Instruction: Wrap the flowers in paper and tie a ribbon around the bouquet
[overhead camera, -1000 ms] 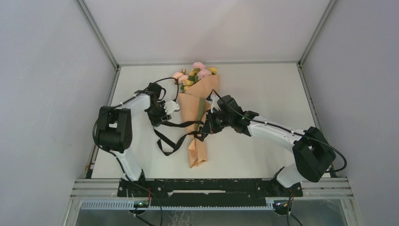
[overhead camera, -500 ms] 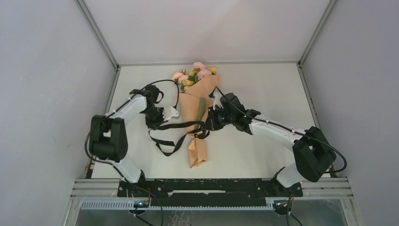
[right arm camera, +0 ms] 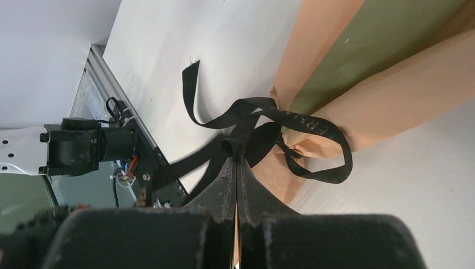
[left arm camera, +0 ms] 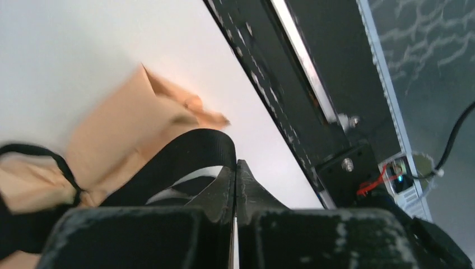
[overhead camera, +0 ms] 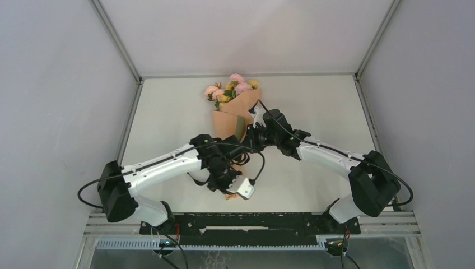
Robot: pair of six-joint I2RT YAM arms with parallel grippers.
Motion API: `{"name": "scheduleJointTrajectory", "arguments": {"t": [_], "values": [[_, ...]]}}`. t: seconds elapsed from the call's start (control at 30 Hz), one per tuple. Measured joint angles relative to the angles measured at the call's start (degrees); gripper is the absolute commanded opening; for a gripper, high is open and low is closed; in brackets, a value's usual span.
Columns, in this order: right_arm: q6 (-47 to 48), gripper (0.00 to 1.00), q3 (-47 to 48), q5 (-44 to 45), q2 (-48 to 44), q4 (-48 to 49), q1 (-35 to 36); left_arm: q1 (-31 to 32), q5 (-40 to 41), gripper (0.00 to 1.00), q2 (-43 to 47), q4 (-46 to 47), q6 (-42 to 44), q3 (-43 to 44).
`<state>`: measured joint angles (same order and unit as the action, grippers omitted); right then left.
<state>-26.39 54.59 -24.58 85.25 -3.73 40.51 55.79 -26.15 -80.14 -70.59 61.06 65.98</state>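
Observation:
The bouquet (overhead camera: 227,120) lies on the table, a peach paper (right arm camera: 392,95) cone with a green inner strip (right arm camera: 358,56). Pink and yellow flowers (overhead camera: 235,87) show at its far wide end. The black ribbon (right arm camera: 313,129) loops around the cone's narrow part. My right gripper (overhead camera: 250,140) sits at the cone's right side, and in its wrist view the right gripper (right arm camera: 235,159) is shut on a bunched bit of ribbon. My left gripper (overhead camera: 241,190) is raised by the cone's near tip. Close up, the left gripper (left arm camera: 236,165) is shut with a strand of ribbon (left arm camera: 190,151) running into its tips.
The black perforated front rail (overhead camera: 252,221) runs along the near table edge, close to my left gripper, and reappears in the left wrist view (left arm camera: 291,112). Grey walls and aluminium posts (overhead camera: 115,39) box the table in. A black arm cable (overhead camera: 261,162) arcs beside the cone.
My left arm swung from the bouquet's left side across to the near end of the cone, and its gripper went from open to shut on the ribbon. The right gripper barely moved.

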Motion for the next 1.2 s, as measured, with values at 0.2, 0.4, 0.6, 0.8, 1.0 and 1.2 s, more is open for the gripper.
{"name": "scheduleJointTrajectory", "arguments": {"t": [0.2,0.4,0.6,0.8,1.0,1.2], "values": [[-0.3,0.0,0.0,-0.4,-0.6,-0.9,-0.4,8.1,-3.8,0.01,-7.2,5.9,-5.7,7.1],[-0.4,0.0,0.0,-2.0,-2.2,-1.4,-1.6,11.5,-8.1,0.04,-9.7,13.8,-12.1,9.2],[-0.3,0.0,0.1,-3.1,-2.3,-1.7,-2.2,12.7,-7.9,0.25,-10.9,29.1,-21.3,9.0],[-0.3,0.0,0.1,-3.0,-2.3,-2.9,-2.2,12.8,-3.7,0.53,-10.4,37.1,-21.4,2.2],[-0.4,0.0,0.1,-2.1,-2.3,-3.3,-1.4,12.3,3.4,0.89,-3.6,35.9,-16.5,-5.7],[-1.1,0.0,0.1,1.0,-2.3,-2.9,0.3,8.5,4.0,1.0,7.8,36.9,-13.9,-7.3]]}}
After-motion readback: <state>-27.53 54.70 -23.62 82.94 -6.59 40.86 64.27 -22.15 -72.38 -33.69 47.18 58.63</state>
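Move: The left hand, already pinching one ribbon end, is bound for bare table near the front edge, right of the paper's stem end: roughly 18 cm to its right, 3 cm back, 12 cm below. The stem end lies some 9 cm right and 2 cm back, the ribbon knot about 12 cm right and 11 cm ahead. From the right hand, holding another part of the ribbon, the spot is about 17 cm back and 4 cm right, the knot about 3 cm left and 2 cm back. Still pinching the ribbon end, the left hand draws it about 17 cm to the right past the paper's stem end, rising slightly as the fingertips tilt rightward, then dips some 5 cm while opening and lets go. Wide open, it climbs away, back left about 7 cm and a little forward. The right hand keeps its pinch, almost in place. ##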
